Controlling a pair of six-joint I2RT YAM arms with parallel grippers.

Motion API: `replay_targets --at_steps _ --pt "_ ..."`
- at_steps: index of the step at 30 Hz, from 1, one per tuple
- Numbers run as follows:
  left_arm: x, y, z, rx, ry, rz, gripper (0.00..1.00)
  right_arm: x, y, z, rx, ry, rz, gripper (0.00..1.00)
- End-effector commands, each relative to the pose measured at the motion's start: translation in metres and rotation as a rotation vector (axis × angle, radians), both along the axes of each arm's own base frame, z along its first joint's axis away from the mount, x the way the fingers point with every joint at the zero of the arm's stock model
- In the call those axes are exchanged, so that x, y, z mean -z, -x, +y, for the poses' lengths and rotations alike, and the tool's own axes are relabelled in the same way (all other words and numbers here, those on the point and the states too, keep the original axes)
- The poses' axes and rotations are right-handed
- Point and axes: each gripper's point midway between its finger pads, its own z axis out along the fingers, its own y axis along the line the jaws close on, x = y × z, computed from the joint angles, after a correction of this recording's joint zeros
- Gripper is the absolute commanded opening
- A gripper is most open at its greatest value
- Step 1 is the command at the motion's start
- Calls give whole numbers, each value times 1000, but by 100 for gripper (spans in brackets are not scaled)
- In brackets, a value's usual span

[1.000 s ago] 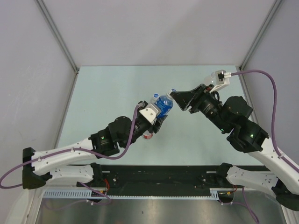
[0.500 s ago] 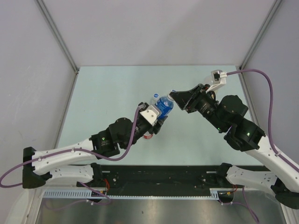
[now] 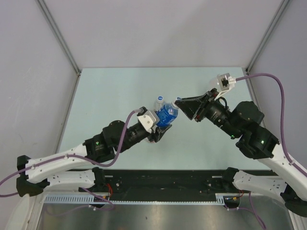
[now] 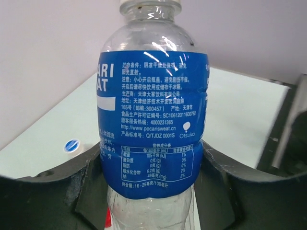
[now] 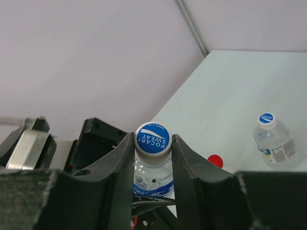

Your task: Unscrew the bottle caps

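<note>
My left gripper (image 4: 151,179) is shut on the blue-labelled bottle (image 4: 153,120), its black jaws pressing both sides of the lower label. In the top view the bottle (image 3: 167,113) tilts up and to the right from the left gripper (image 3: 162,123). The bottle's blue cap (image 5: 153,138) sits between the jaws of my right gripper (image 5: 153,143), which are shut against its sides. From above, the right gripper (image 3: 178,102) meets the bottle's neck.
A second small bottle (image 5: 274,140) with a blue cap (image 5: 266,118) stands on the pale green table (image 3: 110,91), just behind the held bottle (image 3: 158,101). A red cap (image 5: 215,161) shows near it. Grey walls enclose the table.
The right gripper has closed onto the blue cap. The left gripper has shifted slightly down in the top view, still holding the bottle.
</note>
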Motion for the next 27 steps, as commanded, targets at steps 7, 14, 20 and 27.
replay_targets --at_steps 7,14,20,27 --pt "-60 113 -10 711 131 52 0 -12 69 18 -396 112 -268 0" --pt "-72 136 -3 970 169 158 0 -14 109 24 -623 111 -387 0" --pt "-76 145 0 1087 164 194 0 -13 123 24 -710 115 -429 0" --pt "-76 150 6 1156 149 212 0 -11 144 14 -851 115 -486 0"
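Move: The left gripper holds the blue-label bottle upright, leaning right, so its cap sits about 6 cm right, 2 cm ahead and 10 cm above; that cap is already between the right gripper's fingers. From the left hand, the red-cap bottle stands some 9 cm ahead, 2 cm left, the clear bottle about 21 cm ahead, level sideways; both middles lie roughly 22 cm lower. Bring both grippers back together about 13 cm towards the base, rising slightly, and counter-turn them as they go: swing the left, still gripping the bottle body, nearly 60 degrees clockwise, and the right, keeping its pinch on the cap, some 40 degrees counter-clockwise with a roll, so cap and bottle twist against each other about the bottle's leaning axis. ##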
